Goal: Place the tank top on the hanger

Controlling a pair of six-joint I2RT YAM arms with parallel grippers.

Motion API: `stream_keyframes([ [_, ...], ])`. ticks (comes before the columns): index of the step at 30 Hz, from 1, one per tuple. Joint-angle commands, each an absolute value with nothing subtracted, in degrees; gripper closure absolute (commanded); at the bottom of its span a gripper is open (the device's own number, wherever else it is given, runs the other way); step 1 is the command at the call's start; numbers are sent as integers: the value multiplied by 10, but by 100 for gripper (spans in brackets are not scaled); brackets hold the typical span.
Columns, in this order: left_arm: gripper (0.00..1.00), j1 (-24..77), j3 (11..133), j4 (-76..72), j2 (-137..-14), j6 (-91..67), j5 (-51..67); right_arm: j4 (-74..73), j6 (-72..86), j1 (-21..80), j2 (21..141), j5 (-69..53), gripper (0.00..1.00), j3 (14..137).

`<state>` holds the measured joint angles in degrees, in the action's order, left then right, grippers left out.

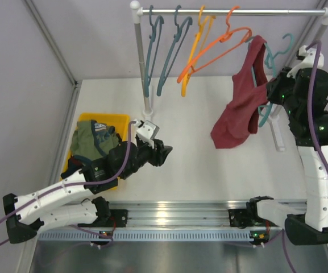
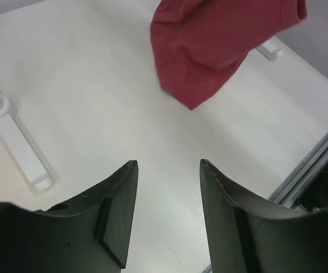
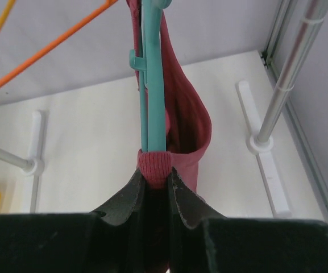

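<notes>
The maroon tank top (image 1: 243, 108) is held up by my right gripper near the right end of the rack, draped over the light teal hanger (image 1: 264, 116), with its hem near the table. My right gripper (image 1: 272, 91) is beside it, raised off the table. In the right wrist view the gripper (image 3: 155, 173) is shut on a maroon strap (image 3: 153, 166) wrapped round the hanger's teal arm (image 3: 152, 85). My left gripper (image 1: 165, 153) hovers low over the table's middle, open and holding nothing. In the left wrist view its jaws (image 2: 168, 165) stand well apart, with the tank top's lower part (image 2: 209, 45) ahead.
The rail (image 1: 232, 11) carries two blue-teal hangers (image 1: 152, 51), a yellow one (image 1: 195, 51) and an orange one (image 1: 215, 48). Rack posts stand at the left (image 1: 144, 74) and right (image 1: 277, 131). A yellow bin (image 1: 90, 120) with an olive garment (image 1: 92, 139) sits at the left.
</notes>
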<state>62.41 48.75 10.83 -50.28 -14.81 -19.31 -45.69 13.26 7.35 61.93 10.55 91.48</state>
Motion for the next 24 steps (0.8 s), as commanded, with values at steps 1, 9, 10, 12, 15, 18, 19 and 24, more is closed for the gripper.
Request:
stream_keyframes([
  [1, 48, 627, 519, 105, -498, -139, -176, -452, 105, 50, 650, 71, 100, 1003],
  [9, 48, 627, 526, 117, -497, -134, -156, -482, 76, 10, 711, 69, 100, 1114],
  [10, 47, 627, 526, 119, -497, -134, -154, -483, 76, 7, 721, 71, 100, 1122],
  [12, 48, 627, 523, 118, -495, -132, -150, -480, 70, 4, 730, 73, 100, 1136],
  [15, 48, 627, 523, 120, -494, -129, -146, -479, 61, 4, 744, 83, 100, 1162],
  [18, 48, 627, 524, 120, -491, -129, -143, -476, 50, 4, 759, 93, 100, 1186],
  [19, 48, 627, 524, 121, -491, -129, -142, -480, 46, 4, 764, 98, 100, 1203],
  [24, 48, 628, 523, 122, -491, -134, -137, -485, 40, 4, 774, 117, 100, 1221],
])
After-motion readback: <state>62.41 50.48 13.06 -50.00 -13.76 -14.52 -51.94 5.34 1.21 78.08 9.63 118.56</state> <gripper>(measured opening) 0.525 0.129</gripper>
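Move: The right hand already pinches the hanger's near end with the tank top on it. The empty right end of the rail lies some 22 cm ahead, 9 cm right and 13 cm above. The orange hanger's middle is about 20 cm ahead, 14 cm left and slightly higher; the rail's right post stands roughly 22 cm ahead and 16 cm right. From the left hand that rail end is around 35 cm ahead, 44 cm right and 25 cm above. The right arm, keeping its grip, lifts hanger and tank top about 8 cm, forward and right towards the rail. ##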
